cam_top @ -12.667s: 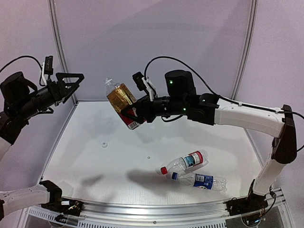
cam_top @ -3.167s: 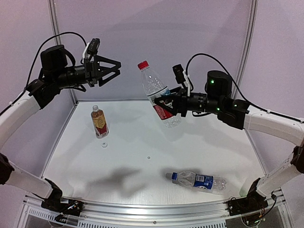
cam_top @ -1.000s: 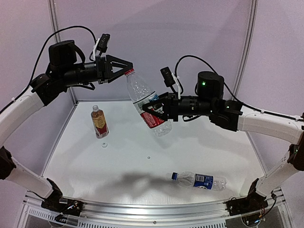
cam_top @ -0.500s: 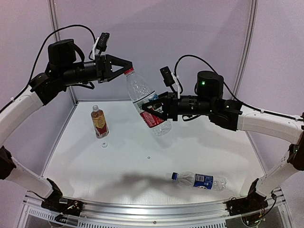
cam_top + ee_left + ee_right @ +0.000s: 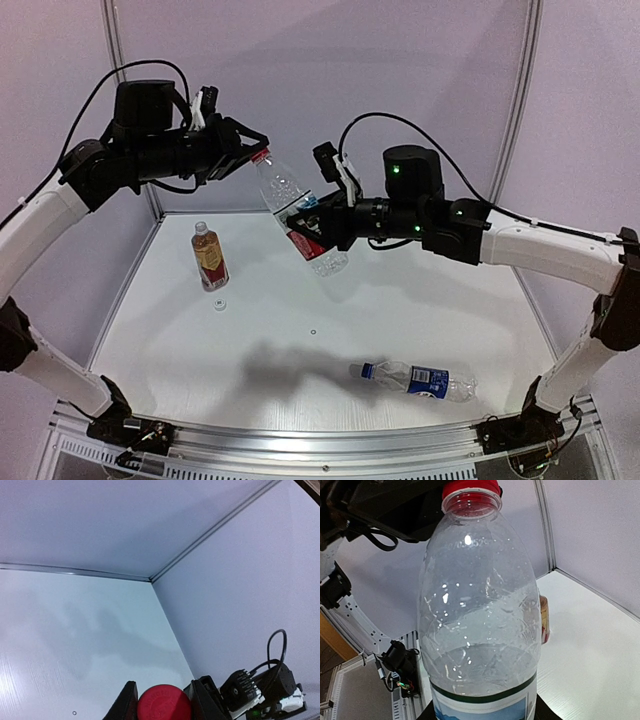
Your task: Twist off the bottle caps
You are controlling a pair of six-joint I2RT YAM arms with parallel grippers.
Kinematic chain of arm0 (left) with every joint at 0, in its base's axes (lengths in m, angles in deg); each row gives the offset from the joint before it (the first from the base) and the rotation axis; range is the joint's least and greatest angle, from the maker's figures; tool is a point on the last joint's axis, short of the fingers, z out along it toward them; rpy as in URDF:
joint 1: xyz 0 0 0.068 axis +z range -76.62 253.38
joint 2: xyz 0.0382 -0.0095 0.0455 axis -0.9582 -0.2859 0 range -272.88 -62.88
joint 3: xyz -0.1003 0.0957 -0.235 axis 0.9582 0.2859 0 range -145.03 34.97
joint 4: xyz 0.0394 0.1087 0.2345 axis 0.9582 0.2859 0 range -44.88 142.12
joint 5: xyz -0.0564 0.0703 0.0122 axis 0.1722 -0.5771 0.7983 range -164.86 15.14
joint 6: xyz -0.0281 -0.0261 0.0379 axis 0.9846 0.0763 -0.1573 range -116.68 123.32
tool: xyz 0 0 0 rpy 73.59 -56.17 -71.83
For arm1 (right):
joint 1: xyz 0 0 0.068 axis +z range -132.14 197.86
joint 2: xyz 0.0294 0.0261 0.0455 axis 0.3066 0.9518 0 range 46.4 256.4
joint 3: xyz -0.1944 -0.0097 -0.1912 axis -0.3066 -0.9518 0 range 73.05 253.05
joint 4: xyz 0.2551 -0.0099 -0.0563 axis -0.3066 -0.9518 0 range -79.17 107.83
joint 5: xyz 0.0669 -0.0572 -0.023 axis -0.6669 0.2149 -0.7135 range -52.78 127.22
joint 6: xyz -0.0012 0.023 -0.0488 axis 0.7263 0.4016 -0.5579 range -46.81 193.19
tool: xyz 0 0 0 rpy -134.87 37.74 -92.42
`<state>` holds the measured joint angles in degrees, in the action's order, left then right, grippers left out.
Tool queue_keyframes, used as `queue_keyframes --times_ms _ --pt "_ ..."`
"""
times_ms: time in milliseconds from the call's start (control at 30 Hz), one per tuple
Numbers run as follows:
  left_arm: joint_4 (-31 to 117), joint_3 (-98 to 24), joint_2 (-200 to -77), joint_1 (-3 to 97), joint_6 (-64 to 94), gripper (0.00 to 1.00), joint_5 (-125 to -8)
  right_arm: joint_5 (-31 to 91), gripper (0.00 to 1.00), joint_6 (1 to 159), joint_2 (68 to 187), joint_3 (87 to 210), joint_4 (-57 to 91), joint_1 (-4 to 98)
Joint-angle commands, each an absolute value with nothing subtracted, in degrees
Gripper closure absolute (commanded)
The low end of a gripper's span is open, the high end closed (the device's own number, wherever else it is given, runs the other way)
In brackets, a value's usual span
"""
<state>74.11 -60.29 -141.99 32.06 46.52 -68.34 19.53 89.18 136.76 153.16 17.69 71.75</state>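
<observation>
My right gripper (image 5: 312,232) is shut on the label end of the red-white label bottle (image 5: 295,215), holding it tilted in the air, neck toward the upper left. My left gripper (image 5: 252,157) is shut on its red cap (image 5: 262,156). In the left wrist view the red cap (image 5: 164,703) sits squeezed between the two black fingers (image 5: 126,706). The right wrist view looks up the clear bottle (image 5: 480,620) to the red cap (image 5: 471,489). The amber bottle (image 5: 209,257) stands uncapped at the table's left, with the white cap (image 5: 219,304) beside it. The blue-label bottle (image 5: 415,379) lies at the front right, blue cap (image 5: 367,371) on.
The white table (image 5: 300,330) has a raised rail along its near edge (image 5: 320,435) and walls at the back and sides. Both arms meet high above the table's rear middle. The amber bottle (image 5: 544,620) shows behind the held bottle in the right wrist view.
The left gripper has closed onto the red cap and its wrist has turned. Both arms and the held bottle have shifted a little to the left.
</observation>
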Motion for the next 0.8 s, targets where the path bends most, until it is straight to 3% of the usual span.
queue_keyframes --times_ms 0,100,267,400,600,767 --pt "80.56 -63.75 -143.88 29.71 51.49 0.79 -73.25 28.13 0.59 87.16 139.63 155.43 13.83 70.94" --pt "78.38 -63.14 -143.38 29.70 50.06 0.70 -73.39 25.67 0.59 86.62 139.62 155.08 14.10 70.95" --pt "76.33 -61.64 -140.05 32.87 40.12 0.37 -71.89 23.70 0.59 86.96 137.70 152.29 14.91 71.00" --pt "68.74 -53.95 -134.02 42.27 36.97 0.23 -60.44 24.41 0.60 87.94 135.17 149.42 15.95 70.96" --pt "58.33 -46.09 -127.08 49.41 33.38 0.17 -38.08 18.47 0.60 89.43 132.80 148.78 17.28 70.94" --pt "44.66 -41.18 -127.45 49.38 40.68 0.20 -30.47 10.99 0.59 93.63 132.42 149.15 23.35 70.94"
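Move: Between the left fingers already sits the red cap, at the left hand point. The bottle's middle hangs about 6 cm right, 4 back and 8 below, held at the right hand point, so the cap is about 5 cm ahead, 6 left and 9 above the right hand. From the left hand, the juice bottle stands roughly 5 cm ahead, 15 left and 34 below; the white cap lies about 2 ahead, 13 left and 43 below. Dipping forward and down about a centimetre with the red cap still pinched, the left hand then opens its fingers wide and comes free, going some 8 cm left, then up and back towards its own base while its tips tilt up about 20 degrees. The right hand keeps its grip on the bottle, sinks about 4 cm, then rises most of the way back. ##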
